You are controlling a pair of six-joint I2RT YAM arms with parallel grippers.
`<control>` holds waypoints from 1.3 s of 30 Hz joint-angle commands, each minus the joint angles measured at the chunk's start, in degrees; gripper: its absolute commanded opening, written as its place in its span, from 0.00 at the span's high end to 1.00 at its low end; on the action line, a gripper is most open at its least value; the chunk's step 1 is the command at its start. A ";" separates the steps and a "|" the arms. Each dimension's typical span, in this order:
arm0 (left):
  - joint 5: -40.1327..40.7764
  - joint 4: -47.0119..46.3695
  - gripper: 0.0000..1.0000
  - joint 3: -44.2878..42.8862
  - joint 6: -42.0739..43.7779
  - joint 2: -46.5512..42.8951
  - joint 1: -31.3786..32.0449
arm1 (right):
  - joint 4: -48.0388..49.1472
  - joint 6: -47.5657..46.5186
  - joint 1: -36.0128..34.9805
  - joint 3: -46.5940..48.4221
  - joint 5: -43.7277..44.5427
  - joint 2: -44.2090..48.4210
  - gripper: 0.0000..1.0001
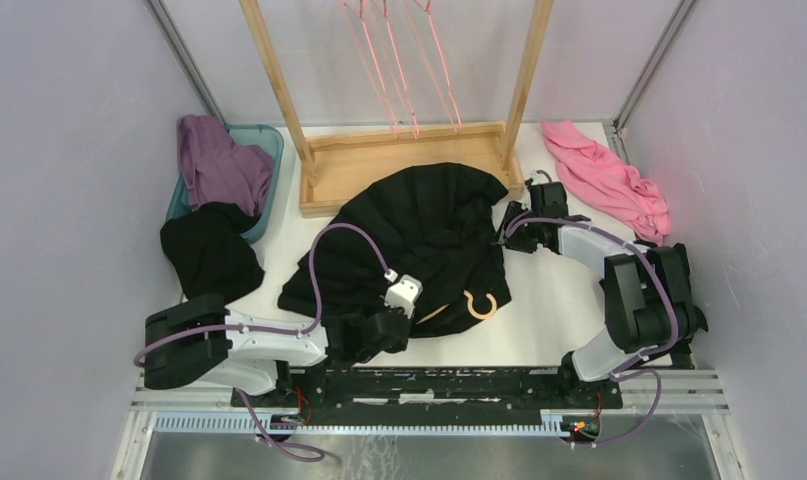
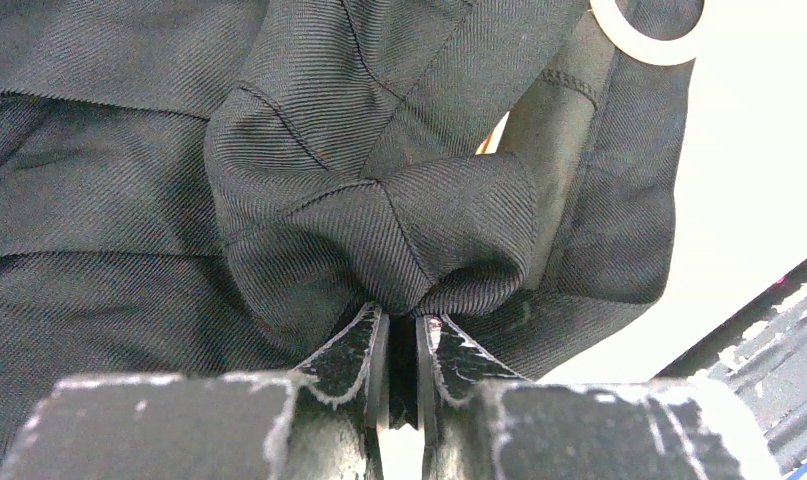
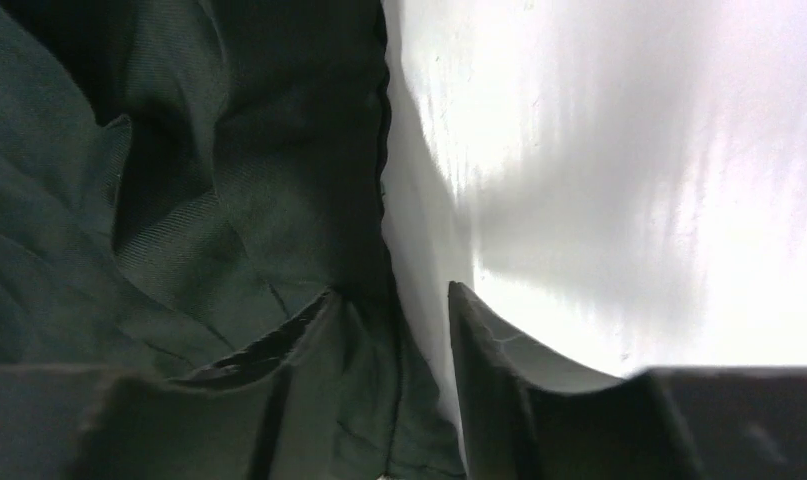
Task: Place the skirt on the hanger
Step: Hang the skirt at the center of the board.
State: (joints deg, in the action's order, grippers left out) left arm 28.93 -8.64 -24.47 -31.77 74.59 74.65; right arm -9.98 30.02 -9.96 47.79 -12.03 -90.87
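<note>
The black pleated skirt (image 1: 429, 225) lies bunched in the middle of the white table. Most of the hanger is under its near hem; only the pale round hook (image 1: 492, 308) and a short bit of stem show. My left gripper (image 1: 377, 335) is at the skirt's near edge, shut on a fold of its fabric (image 2: 379, 190), which bulges just past the fingertips of the gripper (image 2: 404, 315). The hook (image 2: 644, 57) shows at the top right of that view. My right gripper (image 1: 506, 222) rests at the skirt's right edge. It (image 3: 390, 290) is open, with the skirt's hem (image 3: 179, 200) lying loose between the jaws.
A wooden rack with a tray base (image 1: 409, 160) stands behind the skirt, with thin pink wire hangers (image 1: 399, 60) on it. A pink garment (image 1: 609, 180) lies at the back right. A teal bin (image 1: 269, 140) with purple cloth (image 1: 219, 160) and a plain black garment (image 1: 209, 250) sit at the left.
</note>
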 commanded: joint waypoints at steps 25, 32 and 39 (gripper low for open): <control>1.33 8.94 0.52 -16.40 7.36 8.81 3.69 | -17.67 -1.92 0.90 -11.16 -8.74 34.88 0.38; -1.37 14.39 0.04 -19.89 9.23 2.32 3.66 | -14.89 -1.78 0.83 -12.79 -11.15 32.71 0.38; 0.76 14.98 0.01 -21.61 11.80 2.90 3.19 | -13.66 -1.28 0.83 -12.97 -11.79 32.58 0.38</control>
State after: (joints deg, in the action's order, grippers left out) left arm 28.16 6.07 -43.24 -24.36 76.09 78.13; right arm -26.96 28.05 -9.23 34.74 -22.46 -58.28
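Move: The hanger hook, poking out of the black skirt, lies about 10 cm to the right of the left hand and 3 cm farther out, roughly 2 cm lower; that hand still pinches the skirt's near fold, with the bare bit of hanger bar some 3 cm right and 1 cm ahead. From the right hand, over the skirt's right edge, the hook is about 15 cm back and 3 cm left, and the skirt's near right corner about 13 cm back and 1 cm right. Upward first, the right hand lifts clear of the skirt's right edge by some 9 cm, its already parting fingers opening further, then draws back about 11 cm and sinks a little towards the hook. The left hand loosens its pinch on the near fold, slides to the right, dips briefly, then opens wide and rises about 7 cm off the skirt. ##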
